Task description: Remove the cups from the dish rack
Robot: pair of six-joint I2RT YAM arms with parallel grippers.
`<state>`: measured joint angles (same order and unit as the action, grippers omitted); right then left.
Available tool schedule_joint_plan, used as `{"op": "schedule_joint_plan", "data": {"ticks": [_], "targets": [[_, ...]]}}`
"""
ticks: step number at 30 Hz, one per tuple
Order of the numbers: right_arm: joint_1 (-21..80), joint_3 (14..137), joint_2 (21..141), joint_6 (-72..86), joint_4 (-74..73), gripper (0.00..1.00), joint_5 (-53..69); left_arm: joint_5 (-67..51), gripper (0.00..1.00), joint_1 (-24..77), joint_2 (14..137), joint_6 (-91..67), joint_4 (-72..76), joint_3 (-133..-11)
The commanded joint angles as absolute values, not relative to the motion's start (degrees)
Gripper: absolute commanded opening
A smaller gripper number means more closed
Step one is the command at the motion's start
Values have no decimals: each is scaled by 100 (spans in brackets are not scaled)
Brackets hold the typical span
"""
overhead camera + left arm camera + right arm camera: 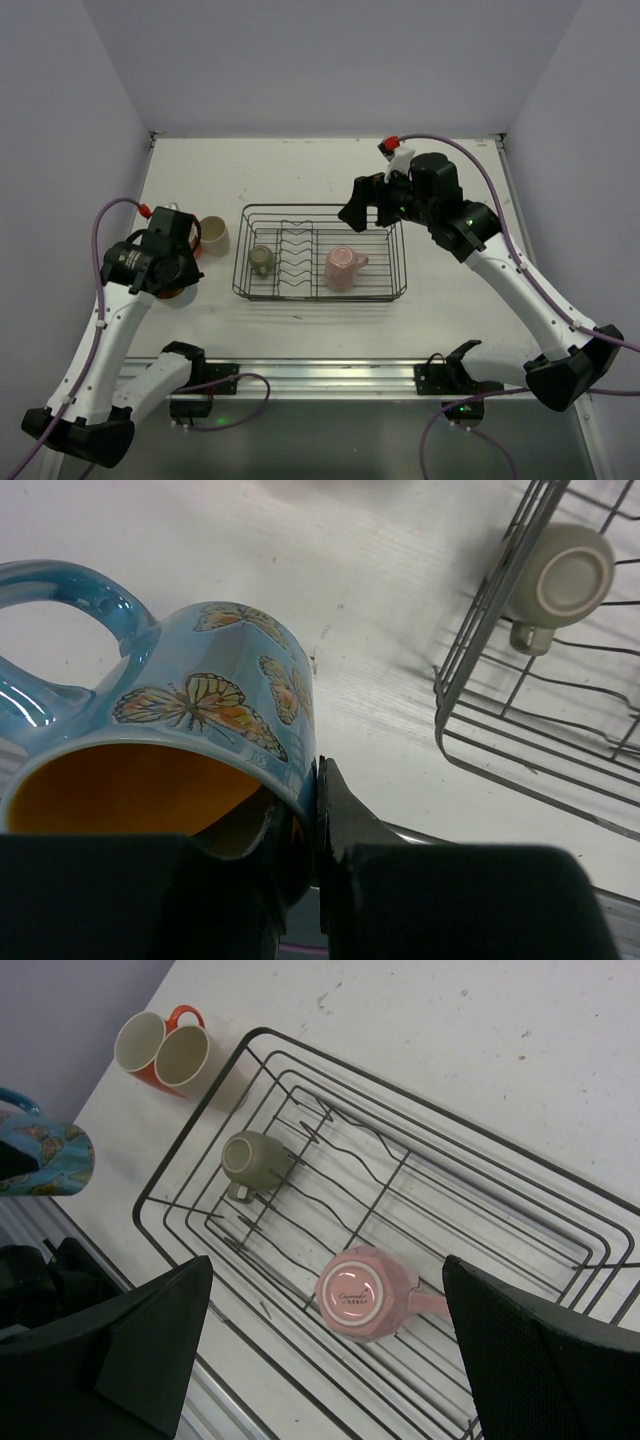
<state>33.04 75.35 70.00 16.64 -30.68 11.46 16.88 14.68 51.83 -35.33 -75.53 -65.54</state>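
Note:
My left gripper [318,830] is shut on the rim of the light blue butterfly cup [210,695], one finger inside its orange interior and one outside. It holds the cup over the table, left of the black wire dish rack [320,207]. In the rack lie the olive-grey cup [262,260], left of the dividers, and the pink cup [343,268], bottom up on the right. My right gripper [328,1265] hangs open above the rack, its fingers either side of the pink cup [362,1295] but well above it. The beige cup [213,236] and orange cup [140,1045] stand together on the table.
The beige and orange cups stand close to the rack's left end [150,1200], just beyond my left gripper [168,272]. The metal rail [320,375] with both arm bases runs along the table's near edge. Grey walls close in the table on three sides.

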Motion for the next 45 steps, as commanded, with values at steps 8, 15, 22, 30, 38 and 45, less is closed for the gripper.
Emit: {"op": "schedule_joint_plan", "data": {"ticks": [8,15,22,30,38,45], "targets": [[3322,7453,6882,1521,-3164,99,1107,1855,0,1424,5554,-3498,-6487,-6232],[3322,7444,6891,1485,-3243,99,1055,1249,0,986,5818,-3287,-5819,-5757],[3322,7462,6917,1485,-3234,99,1063,1046,0,598,5862,-3287,-5537,-5537],[3322,7444,6970,1485,-3269,99,1037,879,0,378,6161,-3313,-5204,-5230],[3322,7436,6978,1468,-3296,99,993,721,0,-333,6390,-3182,-4896,-4992],[3322,7444,7040,1468,-3296,99,1020,475,0,-694,6662,-3032,-4755,-4992]]}}
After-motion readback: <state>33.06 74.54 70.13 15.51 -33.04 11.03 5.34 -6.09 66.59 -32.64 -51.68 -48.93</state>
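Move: My left hand already holds the blue butterfly cup by its rim. It is bound for bare table about 3 cm ahead, 4 cm left and some 19 cm below. The orange cup stands about 16 cm ahead and 6 cm left, the beige cup 18 cm straight ahead, and the grey cup, in the rack, 11 cm ahead and 14 cm right. That bare spot lies from my idle right hand some 43 cm left, 8 cm back and 29 cm down. Keeping its pinch on the rim, my left hand lowers the blue cup about 11 cm towards the bare table on the near side of the orange and beige cups. It works forward some 5 cm on the way, then edges left near the end while turning about 15 degrees counter-clockwise. My fingers stay shut. ##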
